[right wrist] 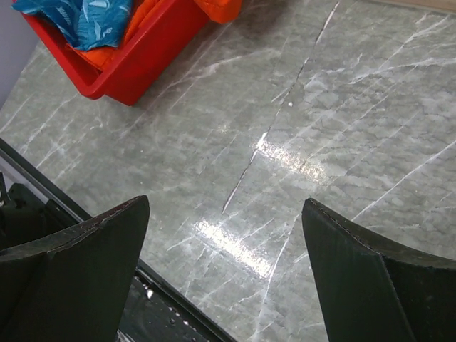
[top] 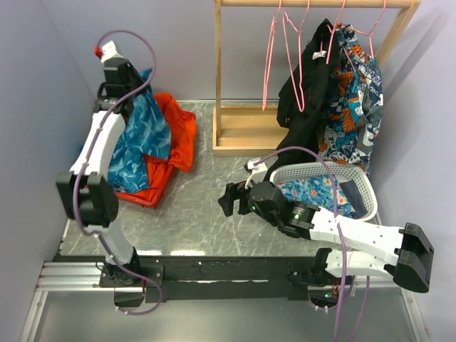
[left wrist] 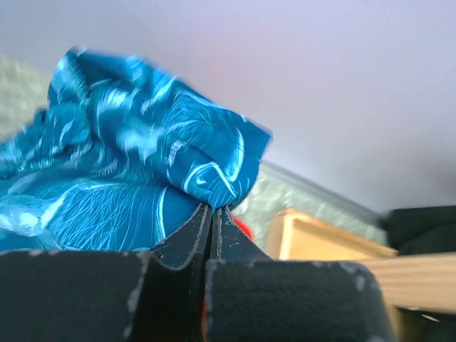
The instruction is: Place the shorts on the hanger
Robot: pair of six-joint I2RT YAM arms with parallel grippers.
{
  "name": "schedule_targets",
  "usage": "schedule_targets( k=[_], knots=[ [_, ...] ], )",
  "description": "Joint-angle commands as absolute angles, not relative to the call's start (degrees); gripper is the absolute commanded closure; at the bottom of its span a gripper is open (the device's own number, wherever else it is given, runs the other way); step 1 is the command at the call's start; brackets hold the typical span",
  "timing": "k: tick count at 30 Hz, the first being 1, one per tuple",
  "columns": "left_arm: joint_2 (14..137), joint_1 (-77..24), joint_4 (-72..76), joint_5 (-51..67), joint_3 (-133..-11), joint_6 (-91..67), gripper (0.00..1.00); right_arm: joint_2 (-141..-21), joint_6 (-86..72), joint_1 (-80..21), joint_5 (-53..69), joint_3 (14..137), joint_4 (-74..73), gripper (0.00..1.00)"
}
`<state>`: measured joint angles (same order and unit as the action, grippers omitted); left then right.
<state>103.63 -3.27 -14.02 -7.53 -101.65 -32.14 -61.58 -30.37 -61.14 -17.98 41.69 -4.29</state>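
The teal-blue leafy-print shorts [top: 142, 139] hang in a bunch from my left gripper [top: 130, 91], raised at the back left above the red bin [top: 146, 198]. In the left wrist view the jaws of my left gripper [left wrist: 212, 208] are pressed together on a fold of the shorts [left wrist: 128, 178]. Their lower end [right wrist: 85, 18] still rests in the bin. An empty pink hanger [top: 269, 64] hangs from the wooden rack [top: 242, 132]. My right gripper [top: 228, 199] hovers low over the table's middle, and in its wrist view it [right wrist: 225, 201] is open with nothing between its fingers.
A plain orange garment [top: 182, 132] spills out of the red bin [right wrist: 135, 64]. A black garment [top: 306, 100] and a navy-and-orange floral one [top: 353, 100] hang on the rack. A white basket [top: 363, 192] with patterned clothes stands at the right.
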Motion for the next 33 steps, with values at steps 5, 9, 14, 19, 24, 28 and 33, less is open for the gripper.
schedule_targets(
  k=[5,9,14,19,24,28,33],
  knots=[
    [92.2,-3.2,-14.2,-4.5,-105.4,-28.3,0.99,-63.0,-29.6,-61.0,-19.6,44.8,-4.4,0.05],
    [86.2,-3.5,-17.6,0.3,-106.6,-27.8,0.99,-63.5,-29.4,-61.1,-19.7,45.6,-4.1,0.05],
    [79.1,-5.7,-21.2,10.9,-105.1,-26.2,0.99,-62.1,-29.4,-61.0,-21.4,46.8,-5.5,0.05],
    [71.0,-19.5,-27.1,8.3,-99.9,-23.0,0.99,-57.3,-30.8,-61.0,-24.4,48.1,-10.6,0.05],
    [58.7,-28.8,-21.3,9.5,-77.9,-28.3,0.99,-50.2,-34.1,-61.1,-27.7,47.2,-17.6,0.05],
    [53.0,-33.0,-17.0,13.5,-60.4,-33.0,0.99,-44.2,-36.8,-61.0,-29.0,43.8,-20.3,0.05],
    [56.6,-43.0,-14.5,13.9,-45.9,-38.0,0.98,-42.6,-37.8,-61.0,-28.2,40.8,-18.6,0.02]
  ],
)
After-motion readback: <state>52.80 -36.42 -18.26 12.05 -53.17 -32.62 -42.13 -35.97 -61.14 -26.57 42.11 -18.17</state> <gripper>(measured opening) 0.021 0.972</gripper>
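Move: The blue shorts, one edge pinched in the left gripper, hang back and down towards the red bin, whose middle is about 14 cm back from the left hand, in line with it, and 28 cm below. Their goal is bare table roughly 34 cm back, 20 cm right and 31 cm below the left hand; the rack's wooden tray is 6 cm back and 36 cm right. From the open right hand that bare spot is 2 cm ahead, 10 cm left and 18 cm below; the white basket is 4 cm ahead and 31 cm right. The shorts, still pinched by the left gripper, are hauled up and back some 18 cm, then swung in a fast arc back and right over the bare table, the left hand turning about 50 degrees clockwise and finally dropping steeply. The open right hand shifts about 7 cm right and 6 cm up, towards the basket. ##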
